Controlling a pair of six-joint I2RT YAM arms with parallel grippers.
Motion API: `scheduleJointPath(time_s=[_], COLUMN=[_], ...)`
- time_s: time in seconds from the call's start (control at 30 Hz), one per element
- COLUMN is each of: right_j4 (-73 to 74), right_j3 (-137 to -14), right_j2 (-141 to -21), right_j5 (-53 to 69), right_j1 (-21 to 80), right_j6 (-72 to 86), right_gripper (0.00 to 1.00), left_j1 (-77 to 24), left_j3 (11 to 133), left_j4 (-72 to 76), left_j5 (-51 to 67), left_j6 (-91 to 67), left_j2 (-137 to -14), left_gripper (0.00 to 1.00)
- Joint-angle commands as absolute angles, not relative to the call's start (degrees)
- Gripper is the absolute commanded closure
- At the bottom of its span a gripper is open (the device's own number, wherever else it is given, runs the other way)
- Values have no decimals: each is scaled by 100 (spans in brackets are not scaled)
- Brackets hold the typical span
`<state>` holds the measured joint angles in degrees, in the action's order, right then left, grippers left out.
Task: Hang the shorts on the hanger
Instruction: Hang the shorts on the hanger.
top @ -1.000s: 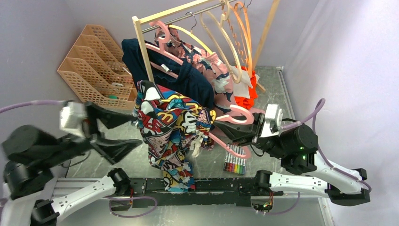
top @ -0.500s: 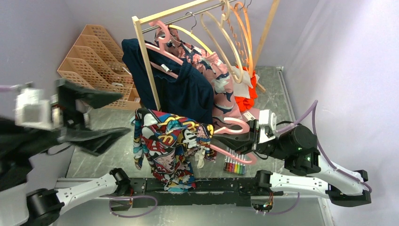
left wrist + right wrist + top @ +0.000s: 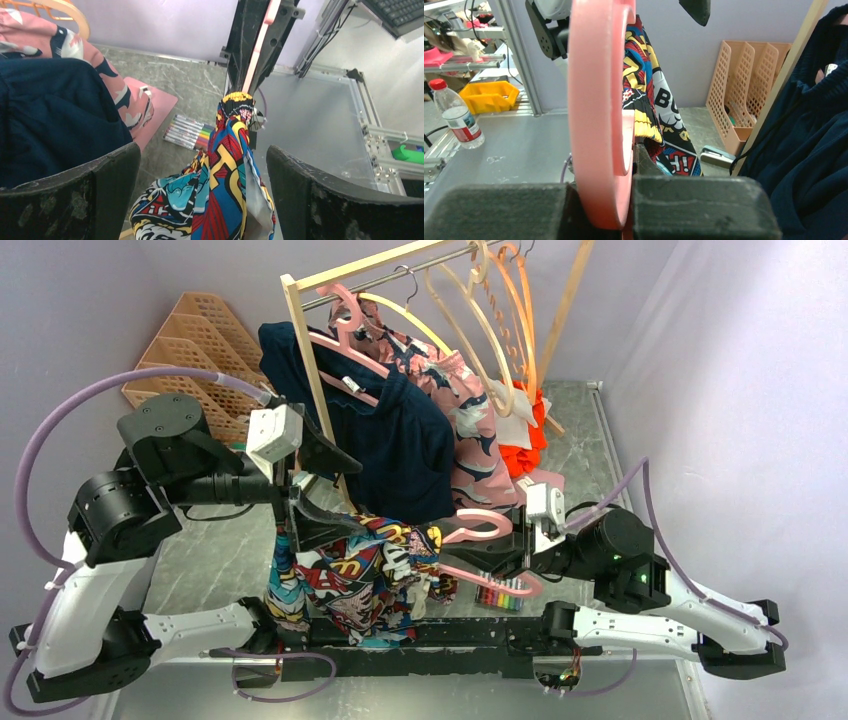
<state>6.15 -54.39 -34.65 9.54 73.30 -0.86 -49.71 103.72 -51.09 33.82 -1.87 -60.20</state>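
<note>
The comic-print shorts point(image 3: 350, 570) hang draped over one end of the pale-pink hanger point(image 3: 480, 530), low above the table's near edge. My right gripper point(image 3: 503, 558) is shut on the hanger near its hook. In the right wrist view the hanger point(image 3: 596, 100) is clamped at my right gripper point(image 3: 604, 200), with the shorts point(image 3: 649, 110) beyond. My left gripper point(image 3: 335, 490) is open, just above and behind the shorts, not touching them. In the left wrist view the shorts point(image 3: 232, 165) hang between my left gripper's point(image 3: 203, 150) spread fingers point(image 3: 75, 200), below the hanger's edge point(image 3: 257, 50).
A wooden rack point(image 3: 310, 360) at the back carries a navy garment point(image 3: 400, 430), a pink patterned garment point(image 3: 470, 410), and cream point(image 3: 470, 320) and orange hangers point(image 3: 520, 310). Orange file trays point(image 3: 190, 350) stand back left. A marker set point(image 3: 500, 592) lies under the hanger.
My left arm has swung in from the far left, its open gripper now right over the shorts. My right gripper has lowered the hanger and shorts toward the near edge.
</note>
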Motion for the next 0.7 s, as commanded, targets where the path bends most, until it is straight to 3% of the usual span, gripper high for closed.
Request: scheduleJointPath(time_s=[0.0, 0.27, 0.67], right_j4=[500, 772, 918], right_j3=[-5518, -5644, -5851], right_j2=[-3456, -3627, -3868], right_j5=[1004, 920, 847], right_j1=[7326, 7329, 7332], right_j6=[-68, -147, -211], right_gripper=[100, 100, 100], left_j1=[-4985, -5009, -5045], left_j3=[10115, 9604, 8621], left_j4=[-5468, -5496, -4656], left_j5=[3643, 3763, 4002], left_j6=[188, 381, 128], left_j2=[-6016, -5999, -5725], left_gripper=[2, 23, 75])
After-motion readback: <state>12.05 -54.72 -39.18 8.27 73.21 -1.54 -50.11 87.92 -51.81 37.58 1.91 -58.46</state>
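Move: The shorts' loose upper cloth lies about 10 cm below the open left hand, some 3 cm to its right and 2 cm back. Their yellow waistband, on the pink hanger, is roughly 9 cm right, 4 cm back and 8 cm below; the navy shorts hang about 15 cm ahead and 20 cm lower, level sideways. From the right hand, still gripping the hanger, the loose cloth is some 9 cm left, 2 cm forward and 3 cm lower. Left hand sinks about 9 cm, fingers closing around the hanging shorts, while the right lowers the hanger 4 cm. ##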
